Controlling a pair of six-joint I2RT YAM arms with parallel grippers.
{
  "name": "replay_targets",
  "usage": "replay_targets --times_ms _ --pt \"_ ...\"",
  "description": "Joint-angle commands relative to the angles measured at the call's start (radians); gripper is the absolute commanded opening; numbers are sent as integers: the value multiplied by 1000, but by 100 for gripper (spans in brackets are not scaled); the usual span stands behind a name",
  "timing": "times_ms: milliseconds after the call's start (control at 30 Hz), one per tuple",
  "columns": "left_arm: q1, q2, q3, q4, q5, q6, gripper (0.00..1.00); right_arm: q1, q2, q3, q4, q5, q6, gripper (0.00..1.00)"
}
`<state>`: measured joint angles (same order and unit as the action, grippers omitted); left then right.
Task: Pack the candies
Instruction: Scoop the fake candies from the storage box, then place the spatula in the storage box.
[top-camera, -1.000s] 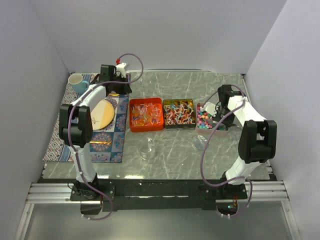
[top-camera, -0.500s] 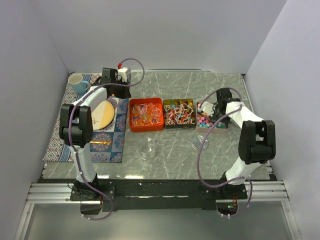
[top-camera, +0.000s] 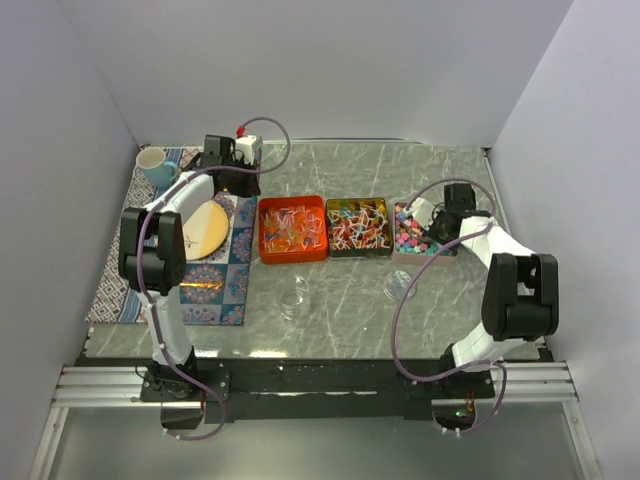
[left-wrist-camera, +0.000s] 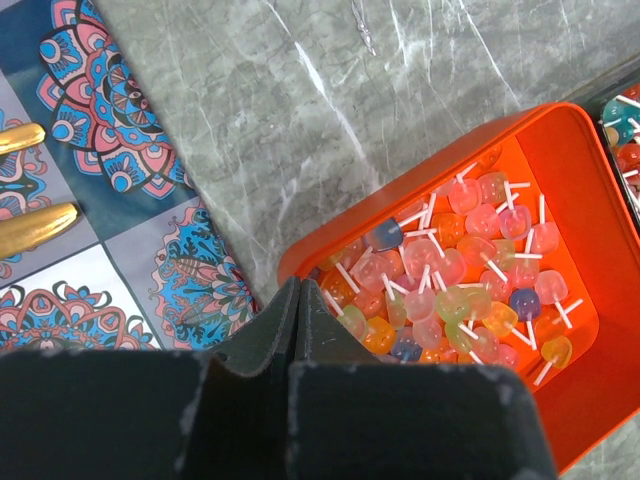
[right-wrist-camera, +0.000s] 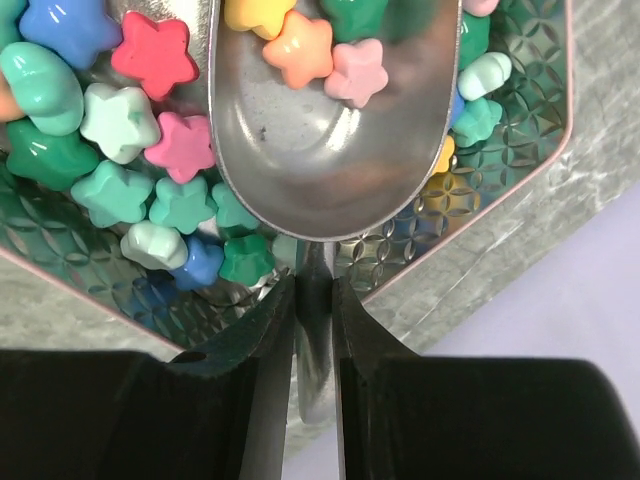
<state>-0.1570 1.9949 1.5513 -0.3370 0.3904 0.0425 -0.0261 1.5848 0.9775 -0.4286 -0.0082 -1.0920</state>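
The candies fill three boxes. Star-shaped candies (right-wrist-camera: 150, 150) in pink, green, blue and red lie in a patterned metal tin (right-wrist-camera: 520, 190), (top-camera: 415, 243). My right gripper (right-wrist-camera: 314, 285), (top-camera: 437, 222) is shut on the handle of a metal scoop (right-wrist-camera: 330, 130). The scoop's bowl lies in the tin with several star candies in it. Stick candies (left-wrist-camera: 450, 270) fill the orange box (left-wrist-camera: 560, 130), (top-camera: 293, 229). My left gripper (left-wrist-camera: 298, 285), (top-camera: 238, 183) is shut on nothing and hangs above that box's far left corner. The middle box (top-camera: 358, 227) holds stick candies.
A patterned mat (top-camera: 215, 285) at the left carries a plate (top-camera: 205, 228), gold cutlery (left-wrist-camera: 30, 225) and a cup (top-camera: 155, 167). Two clear round dishes (top-camera: 295, 297), (top-camera: 398, 284) stand on the marble in front of the boxes. Walls close in both sides.
The right wrist has swung to the right and the arm's elbow has come nearer, with the scoop staying over the tin. The left arm shifted slightly at first, then held still.
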Motion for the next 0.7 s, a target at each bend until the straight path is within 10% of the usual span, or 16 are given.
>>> replay_targets --times_ms 0,667 --pt "-4 -4 49 -5 -13 28 1 -28 -72 -15 111 -45 52 0" --pt "-3 -4 81 -7 -22 48 1 -35 -192 -162 249 -101 152 0"
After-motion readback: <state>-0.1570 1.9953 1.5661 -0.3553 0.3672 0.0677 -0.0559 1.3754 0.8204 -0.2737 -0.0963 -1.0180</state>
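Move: Just ahead and to the left of the right fingers, which already hold the scoop's handle, lies the middle of the star-candy box, about 4 cm farther out, 6 cm left and 4 cm below; the scoop's bowl is in that box, roughly 4 cm ahead and 5 cm left. The middle box of sweets lies some 21 cm left and 3 cm ahead, the clear lid 12 cm left and 10 cm back. From the left hand, the star-candy box is about 43 cm right and 10 cm back. Rising about 3 cm out of the star-candy box after a slight draw back of about 1 cm, the right hand tips its fingers some 10 degrees farther forward. The handle comes out of its pinch on the way up, and the fingers, at first held apart by it, snap fully shut above the handle. ##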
